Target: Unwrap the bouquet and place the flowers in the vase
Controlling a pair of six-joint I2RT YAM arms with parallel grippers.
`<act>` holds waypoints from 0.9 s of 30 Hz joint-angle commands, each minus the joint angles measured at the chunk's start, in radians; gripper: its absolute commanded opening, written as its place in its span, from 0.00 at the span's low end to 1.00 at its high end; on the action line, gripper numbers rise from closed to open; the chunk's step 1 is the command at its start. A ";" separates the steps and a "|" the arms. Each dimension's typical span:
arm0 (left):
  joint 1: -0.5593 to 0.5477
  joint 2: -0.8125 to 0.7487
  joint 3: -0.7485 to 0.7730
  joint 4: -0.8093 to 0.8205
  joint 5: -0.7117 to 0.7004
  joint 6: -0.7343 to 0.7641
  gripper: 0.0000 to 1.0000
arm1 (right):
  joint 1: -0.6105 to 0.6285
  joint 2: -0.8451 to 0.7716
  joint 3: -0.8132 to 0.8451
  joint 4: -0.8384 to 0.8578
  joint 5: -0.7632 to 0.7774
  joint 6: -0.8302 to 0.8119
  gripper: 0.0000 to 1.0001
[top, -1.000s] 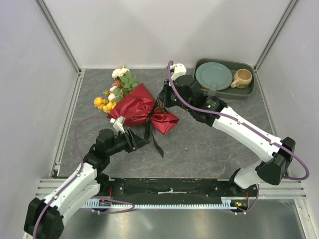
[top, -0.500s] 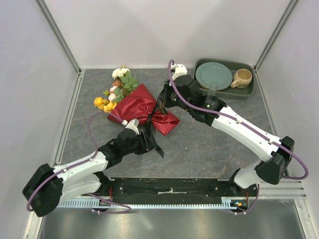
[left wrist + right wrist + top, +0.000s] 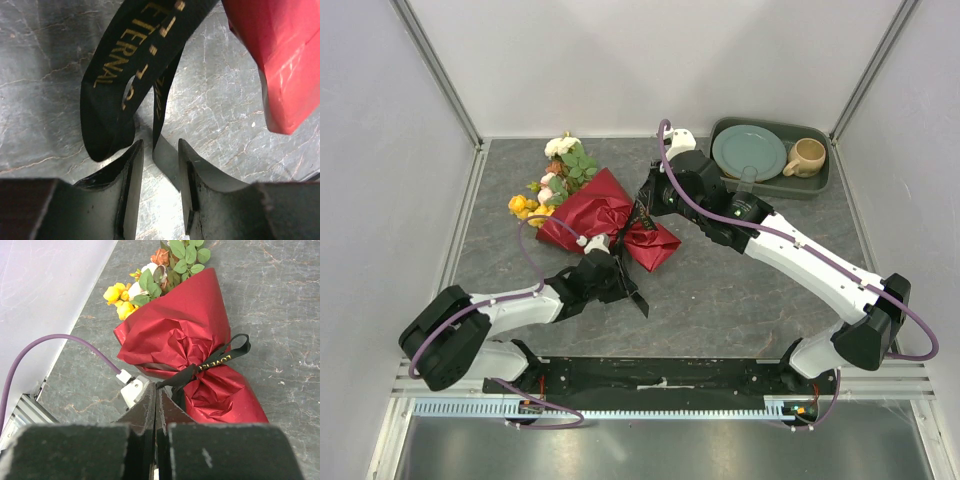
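The bouquet [image 3: 605, 215] lies mid-table in dark red paper [image 3: 185, 335], tied with a black ribbon [image 3: 620, 262] printed in gold. The flowers [image 3: 560, 170] stick out of its far left end, yellow and white blooms among green leaves [image 3: 155, 275]. My right gripper [image 3: 642, 212] is shut on a ribbon strand high above the knot [image 3: 156, 390]. My left gripper [image 3: 620, 282] is low at the hanging ribbon tails. One tail [image 3: 162, 145] runs between its parted fingers [image 3: 131, 170], with a gap showing. The clear glass vase [image 3: 748, 180] stands by the tray.
A dark green tray [image 3: 820, 185] at the back right holds a teal plate [image 3: 748, 150] and a beige mug [image 3: 807, 157]. Grey walls close in the table on the left, back and right. My left arm lies low along the near left.
My left arm has swung right and down, bringing its gripper from beside the bouquet's near edge to the ribbon tails, its jaws narrowing. The right gripper has stayed shut high above the knot.
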 commanded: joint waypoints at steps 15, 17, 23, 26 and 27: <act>-0.004 -0.197 -0.064 -0.070 -0.004 -0.078 0.02 | -0.015 0.020 0.027 0.060 0.095 -0.009 0.00; -0.004 -0.375 -0.073 -0.297 0.009 -0.154 0.02 | -0.039 0.038 0.043 0.060 0.125 -0.029 0.00; -0.004 -0.726 -0.026 -0.708 0.061 -0.168 0.02 | -0.150 0.174 0.156 0.064 0.173 -0.116 0.00; -0.004 -0.852 0.012 -0.819 0.039 -0.183 0.02 | -0.186 0.268 0.233 0.061 0.208 -0.178 0.00; -0.003 -0.877 0.025 -0.897 0.021 -0.186 0.02 | -0.189 0.288 0.251 0.063 0.240 -0.213 0.00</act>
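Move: The ribbon's loose tail hangs practically between the left fingers, about 1 cm ahead and 1 cm below them. From that hand the knot is roughly 13 cm ahead and 1 cm right; the red wrap's stem end is some 7 cm ahead, 6 cm right, level in height. The right hand holds the ribbon's other part high up, with the knot about 5 cm ahead, 3 cm left and 26 cm below; the vase stands roughly 5 cm ahead, 17 cm right, 23 cm below. The ribbon's loose tail is pinched as the left hand eases about 1 cm forward and down and shuts; that hand then pulls it back, left and up, some 12 cm in all, away from the knot. Meanwhile the right hand, at first still, keeps its grip and draws forward roughly 10 cm, somewhat to the right, turning some 15 degrees clockwise. ##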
